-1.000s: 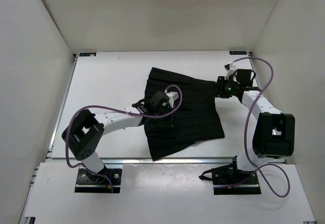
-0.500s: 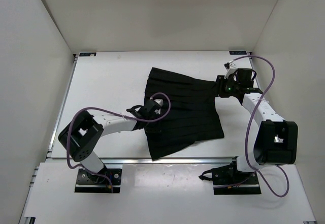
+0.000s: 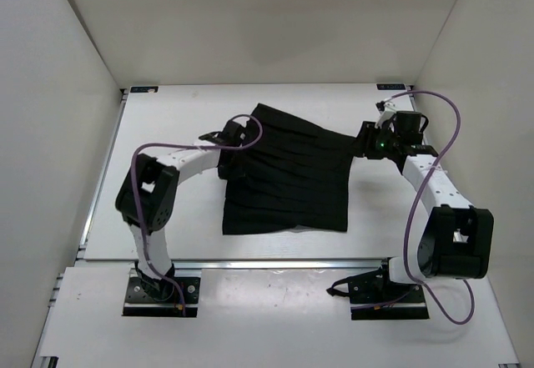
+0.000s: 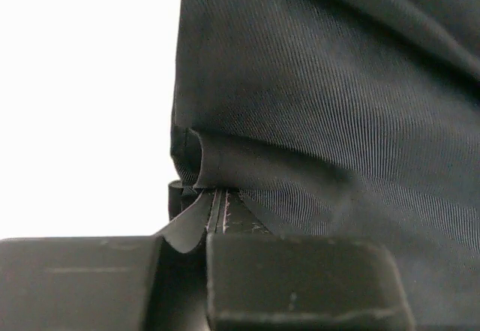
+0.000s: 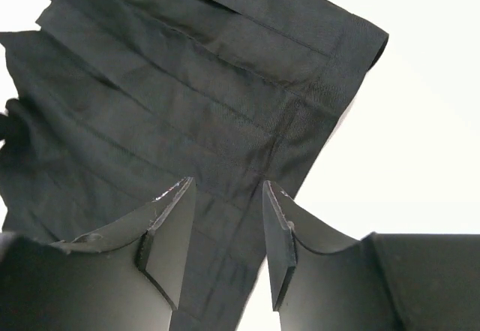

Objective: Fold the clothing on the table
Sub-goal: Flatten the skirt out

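The clothing (image 3: 288,180), a black pleated garment, lies in the middle of the white table (image 3: 167,159) as a rough rectangle. My left gripper (image 3: 227,138) is partway along its left edge, shut on a thin fold of the fabric edge (image 4: 202,162); the pinch shows in the left wrist view, left gripper (image 4: 214,218) with the clothing (image 4: 322,83) filling the frame. At the far right corner my right gripper (image 3: 365,143) stands open. In the right wrist view the clothing (image 5: 187,83) lies below the open fingers of the right gripper (image 5: 227,196).
A metal rail (image 3: 275,261) runs along the table's near edge. White walls close in the left, right and far sides. Purple cables (image 3: 434,109) loop off both arms above the table.
The left gripper has swung from the garment's middle to its left edge, pulling fabric along; the clothing now lies squarer. The right gripper's jaws have spread wider.
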Controlling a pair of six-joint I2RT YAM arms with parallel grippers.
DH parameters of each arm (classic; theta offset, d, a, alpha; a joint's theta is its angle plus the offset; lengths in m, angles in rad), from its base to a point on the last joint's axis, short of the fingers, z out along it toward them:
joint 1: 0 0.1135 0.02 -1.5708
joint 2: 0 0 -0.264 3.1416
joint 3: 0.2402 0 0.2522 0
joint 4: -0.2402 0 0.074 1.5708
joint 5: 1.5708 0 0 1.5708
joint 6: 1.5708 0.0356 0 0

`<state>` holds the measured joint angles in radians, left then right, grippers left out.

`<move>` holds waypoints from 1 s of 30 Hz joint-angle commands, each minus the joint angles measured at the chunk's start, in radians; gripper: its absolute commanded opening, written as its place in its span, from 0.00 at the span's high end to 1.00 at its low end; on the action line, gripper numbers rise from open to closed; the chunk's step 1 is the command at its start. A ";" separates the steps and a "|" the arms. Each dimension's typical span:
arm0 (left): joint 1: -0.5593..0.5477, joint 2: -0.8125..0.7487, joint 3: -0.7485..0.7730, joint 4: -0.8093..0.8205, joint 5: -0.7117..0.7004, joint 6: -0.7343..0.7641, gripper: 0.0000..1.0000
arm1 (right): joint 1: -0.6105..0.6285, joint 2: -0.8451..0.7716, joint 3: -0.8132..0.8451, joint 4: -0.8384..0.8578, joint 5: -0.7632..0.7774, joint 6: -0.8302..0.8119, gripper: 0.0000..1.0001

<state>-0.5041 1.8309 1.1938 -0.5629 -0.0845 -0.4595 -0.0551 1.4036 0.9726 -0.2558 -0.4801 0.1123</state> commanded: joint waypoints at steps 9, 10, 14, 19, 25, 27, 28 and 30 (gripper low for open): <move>0.294 0.399 0.761 -0.265 -0.107 0.140 1.00 | 0.009 -0.095 0.055 -0.037 0.069 0.026 0.60; 0.314 0.433 0.811 -0.281 -0.107 0.140 1.00 | 0.015 -0.089 0.055 -0.037 0.069 0.024 0.60; 0.280 0.401 0.945 -0.309 -0.112 0.177 1.00 | 0.044 -0.036 0.109 -0.033 0.090 0.000 0.57; 0.181 0.107 0.570 -0.169 -0.065 0.153 1.00 | 0.104 0.134 0.273 -0.057 0.066 -0.048 0.69; 0.062 -0.162 0.091 0.076 0.066 -0.005 1.00 | 0.169 0.446 0.563 -0.129 0.080 -0.172 1.00; 0.043 -0.189 -0.005 0.159 0.103 -0.073 1.00 | 0.176 0.518 0.621 -0.157 0.072 -0.184 1.00; 0.026 -0.190 -0.048 0.196 0.104 -0.083 1.00 | 0.181 0.555 0.635 -0.160 0.069 -0.187 1.00; 0.001 -0.177 -0.094 0.239 0.086 -0.105 1.00 | 0.178 0.589 0.638 -0.158 0.057 -0.178 1.00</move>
<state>-0.4866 1.6451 1.1687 -0.4675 -0.0292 -0.4789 0.1234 1.9549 1.5753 -0.3717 -0.4107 -0.0280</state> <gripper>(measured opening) 0.026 0.001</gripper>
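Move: The left gripper's shut tips are already down at the skirt's left edge, with the cloth only about 2 cm below the hand point. The skirt's far left corner lies some 18 cm ahead and 7 cm to the right, its near left corner about 16 cm back and 3 cm left. From the raised, half-open right gripper, the skirt's far right corner is some 4 cm ahead, 3 cm left and 14 cm below, its near right corner about 21 cm back and 5 cm left. Sweep the left gripper's shut tips low along the skirt's left edge, forward and to the left, lifting them late in a reach of about 20 cm; then loop back high to hover just beyond and about 7 cm above the start, now sinking. Meanwhile rise slightly with the right gripper, then swing it some 12 cm forward and half that left, shutting its fingers and dipping towards the skirt's far edge. ##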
